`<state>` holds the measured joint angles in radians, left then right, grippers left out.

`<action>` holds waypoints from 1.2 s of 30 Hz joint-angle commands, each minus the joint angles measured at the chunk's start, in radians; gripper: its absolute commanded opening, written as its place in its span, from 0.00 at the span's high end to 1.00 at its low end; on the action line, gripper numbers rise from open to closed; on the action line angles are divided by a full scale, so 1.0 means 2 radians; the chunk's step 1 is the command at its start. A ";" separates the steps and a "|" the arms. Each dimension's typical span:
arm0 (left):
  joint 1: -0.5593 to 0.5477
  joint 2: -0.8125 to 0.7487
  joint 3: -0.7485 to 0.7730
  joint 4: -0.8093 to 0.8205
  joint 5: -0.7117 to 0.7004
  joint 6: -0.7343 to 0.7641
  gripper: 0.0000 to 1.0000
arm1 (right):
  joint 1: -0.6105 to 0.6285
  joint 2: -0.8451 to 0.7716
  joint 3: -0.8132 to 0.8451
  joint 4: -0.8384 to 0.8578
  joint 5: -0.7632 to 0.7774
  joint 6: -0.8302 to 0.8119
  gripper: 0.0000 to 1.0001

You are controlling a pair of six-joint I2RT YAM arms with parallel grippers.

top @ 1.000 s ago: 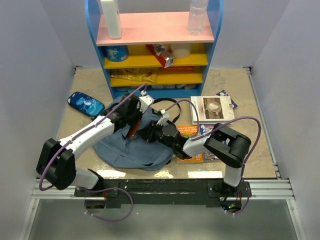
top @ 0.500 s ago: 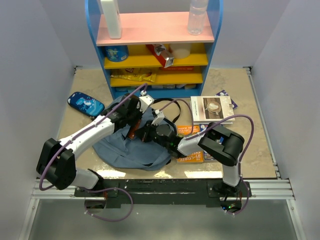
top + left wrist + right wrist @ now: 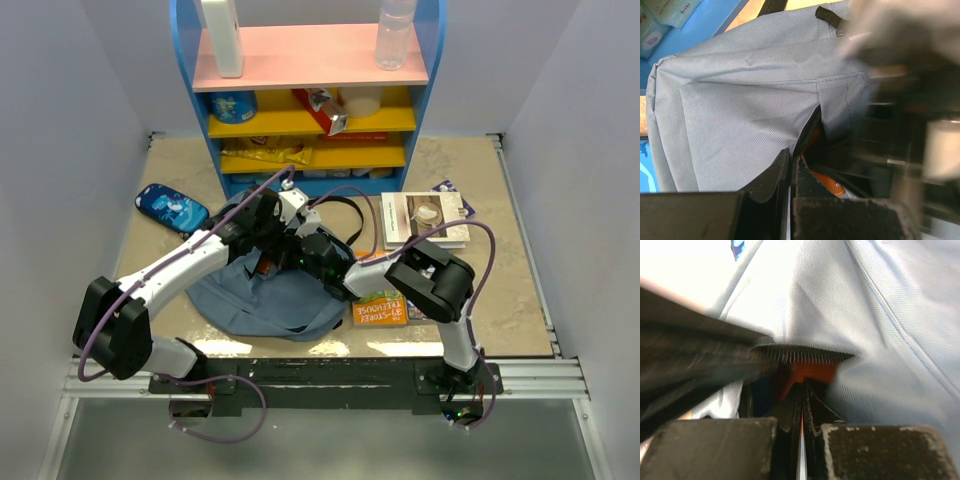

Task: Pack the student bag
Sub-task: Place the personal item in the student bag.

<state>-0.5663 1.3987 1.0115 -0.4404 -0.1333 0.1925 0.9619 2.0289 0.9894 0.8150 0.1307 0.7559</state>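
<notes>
The student bag, slate-blue fabric, lies crumpled at the table's centre-left. My left gripper is shut on the zipper edge of its mouth, and the jaws meet on the fabric. An orange object shows inside the opening. My right gripper reaches in from the right. Its jaws are shut with nothing seen between them, and the tips sit in the mouth just under the zipper teeth, against the orange object.
A blue shelf unit with a pink top stands at the back, holding a bottle and snack packs. A bright-blue pouch lies left of the bag. Books and an orange booklet lie to the right.
My right gripper has shut and pushed left, deeper into the bag's mouth. The left gripper has kept its hold in the same place.
</notes>
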 commanded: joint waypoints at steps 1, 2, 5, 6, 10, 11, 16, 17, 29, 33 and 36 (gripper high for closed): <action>-0.003 -0.006 0.019 0.028 -0.002 -0.006 1.00 | -0.003 -0.088 -0.060 0.001 0.008 -0.037 1.00; -0.002 -0.004 0.018 0.030 -0.004 -0.005 1.00 | -0.003 -0.098 -0.070 0.002 0.009 -0.039 1.00; -0.003 0.002 0.017 0.031 -0.002 -0.007 1.00 | -0.002 -0.107 -0.091 -0.002 0.006 -0.039 1.00; -0.003 0.002 0.018 0.032 0.000 -0.010 1.00 | -0.003 -0.105 -0.093 -0.003 0.006 -0.035 1.00; -0.003 0.001 0.023 0.028 0.002 -0.013 1.00 | -0.002 -0.081 -0.077 -0.005 -0.001 -0.027 1.00; -0.003 0.000 0.024 0.026 0.002 -0.013 1.00 | -0.002 -0.067 -0.069 -0.010 -0.003 -0.027 1.00; -0.003 -0.002 0.027 0.022 0.004 -0.013 1.00 | -0.003 -0.014 -0.009 -0.042 -0.011 -0.031 1.00; -0.003 -0.001 0.027 0.022 0.005 -0.013 1.00 | -0.002 -0.003 -0.003 -0.036 -0.013 -0.026 1.00; -0.002 0.008 -0.003 0.050 0.025 -0.008 1.00 | -0.003 -0.114 -0.123 0.030 0.008 -0.002 1.00; 0.007 0.017 -0.006 0.061 0.045 -0.003 1.00 | 0.017 -0.163 -0.190 0.044 0.001 -0.020 0.92; 0.015 0.033 0.005 0.064 0.054 -0.003 1.00 | 0.056 -0.168 -0.164 0.013 0.015 -0.084 0.62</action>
<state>-0.5568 1.4334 0.9997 -0.3927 -0.0826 0.1932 0.9878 1.7199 0.6197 0.8356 0.1249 0.7219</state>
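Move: The wallet lies in the bag's front pocket, just past my right fingertips: about 2 cm left, 1 cm ahead and 1 cm lower. The pocket mouth is roughly 1 cm ahead and 2 cm left. The strap loop is some 11 cm ahead and 17 cm right, and the orange book about 10 cm back and 25 cm right. From my left hand the wallet is about 3 cm back and 2 cm lower, neither left nor right. My left fingers keep their pinch on the pocket's zipped edge while my shut right fingers back off from the wallet, about 5 cm right, back and up. They then push down and left, slightly forward, towards the pocket mouth, ending lower than they began. Last I draw them out some 9 cm to the right and back, away from the wallet, and start to part them. ##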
